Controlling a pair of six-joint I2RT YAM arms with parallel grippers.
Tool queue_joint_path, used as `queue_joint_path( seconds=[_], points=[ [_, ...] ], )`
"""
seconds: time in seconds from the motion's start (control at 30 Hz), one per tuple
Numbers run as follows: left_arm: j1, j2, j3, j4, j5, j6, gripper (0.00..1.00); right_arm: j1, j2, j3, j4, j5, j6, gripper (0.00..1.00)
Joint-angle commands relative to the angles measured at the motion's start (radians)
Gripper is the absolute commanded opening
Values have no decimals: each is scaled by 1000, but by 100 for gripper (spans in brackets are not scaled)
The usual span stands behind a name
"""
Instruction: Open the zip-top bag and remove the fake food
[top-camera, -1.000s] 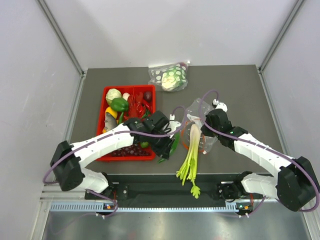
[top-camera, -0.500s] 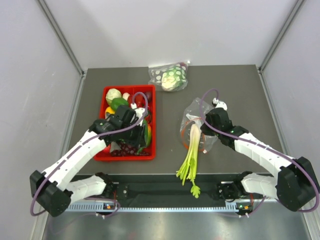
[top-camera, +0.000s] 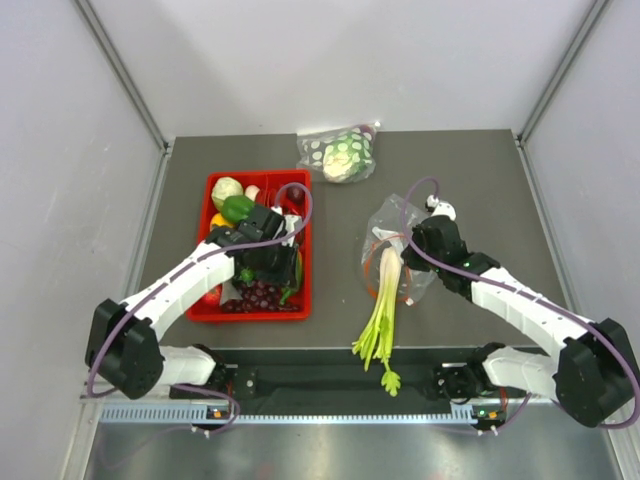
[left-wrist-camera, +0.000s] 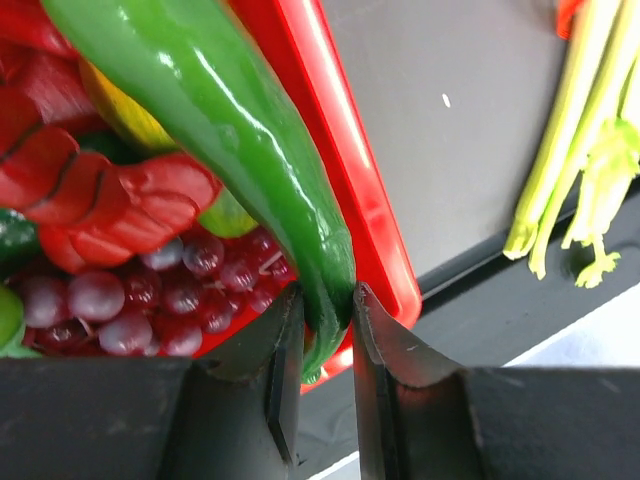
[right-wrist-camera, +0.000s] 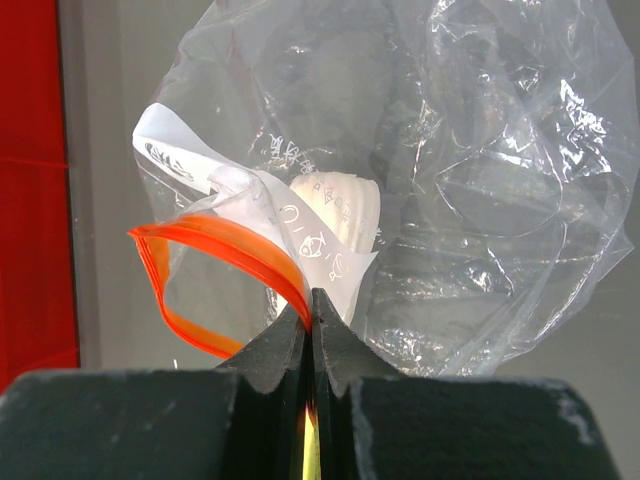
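The clear zip-top bag (top-camera: 398, 232) lies right of centre on the table, its mouth open. My right gripper (right-wrist-camera: 312, 300) is shut on the bag's orange zip strip (right-wrist-camera: 232, 246), beside a white label (right-wrist-camera: 178, 146). A pale green-and-white celery stalk (top-camera: 382, 312) of the fake food sticks out of the bag towards the near edge, with its white base (right-wrist-camera: 340, 205) still inside. My left gripper (left-wrist-camera: 326, 300) is shut on the end of a slim green vegetable (left-wrist-camera: 250, 140), held over the right side of the red tray (left-wrist-camera: 352, 180).
The red tray (top-camera: 306, 232) holds purple grapes (left-wrist-camera: 150, 300), red pieces and other fake produce. A dotted clear bag (top-camera: 340, 152) with a pale round head lies at the back. The table's front edge and rail run just below the tray.
My left arm has carried the green vegetable leftward from beside the bag to over the red tray. The right gripper and the bag have stayed put.
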Motion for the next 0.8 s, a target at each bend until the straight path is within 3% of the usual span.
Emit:
queue_joint_path(
  seconds=[0.0,0.1,0.2,0.4,0.5,0.77],
  points=[
    [23,38,-12,49,-1,4,1,-14,-33,37,16,0,-8,0],
    [27,59,-12,47,-16,-1,5,-15,-35,37,16,-2,-6,0],
    [30,82,-4,42,-44,-4,21,-17,-26,40,19,-6,-9,0],
    [33,72,28,-22,-52,-13,72,-18,-20,37,25,-14,-8,0],
    [33,42,44,-54,-47,-22,88,-17,-15,36,29,-17,-6,0],
    [27,-57,214,-129,-177,-4,89,-18,3,52,35,-26,-12,0]
  ],
)
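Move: The left fingers already hold the long green chili over the red tray. Its resting strip just inside the tray's right wall has its middle about 2 cm ahead, 2 cm right and 5 cm below. The mango is roughly 4 cm ahead and level sideways, the grapes 6 cm left and 1 cm back, the lobster 9 cm ahead and 4 cm left, all lower. From the right hand, that strip lies some 24 cm left, 5 cm back and 6 cm down. Lower the left gripper about 2.5 cm into the near right part of the tray, easing slightly forward, then left. As it sinks, spread the fingers wide to let go of the green chili beside the tray's right wall, then lift the open hand nearly 5 cm clear, finishing a little forward. ##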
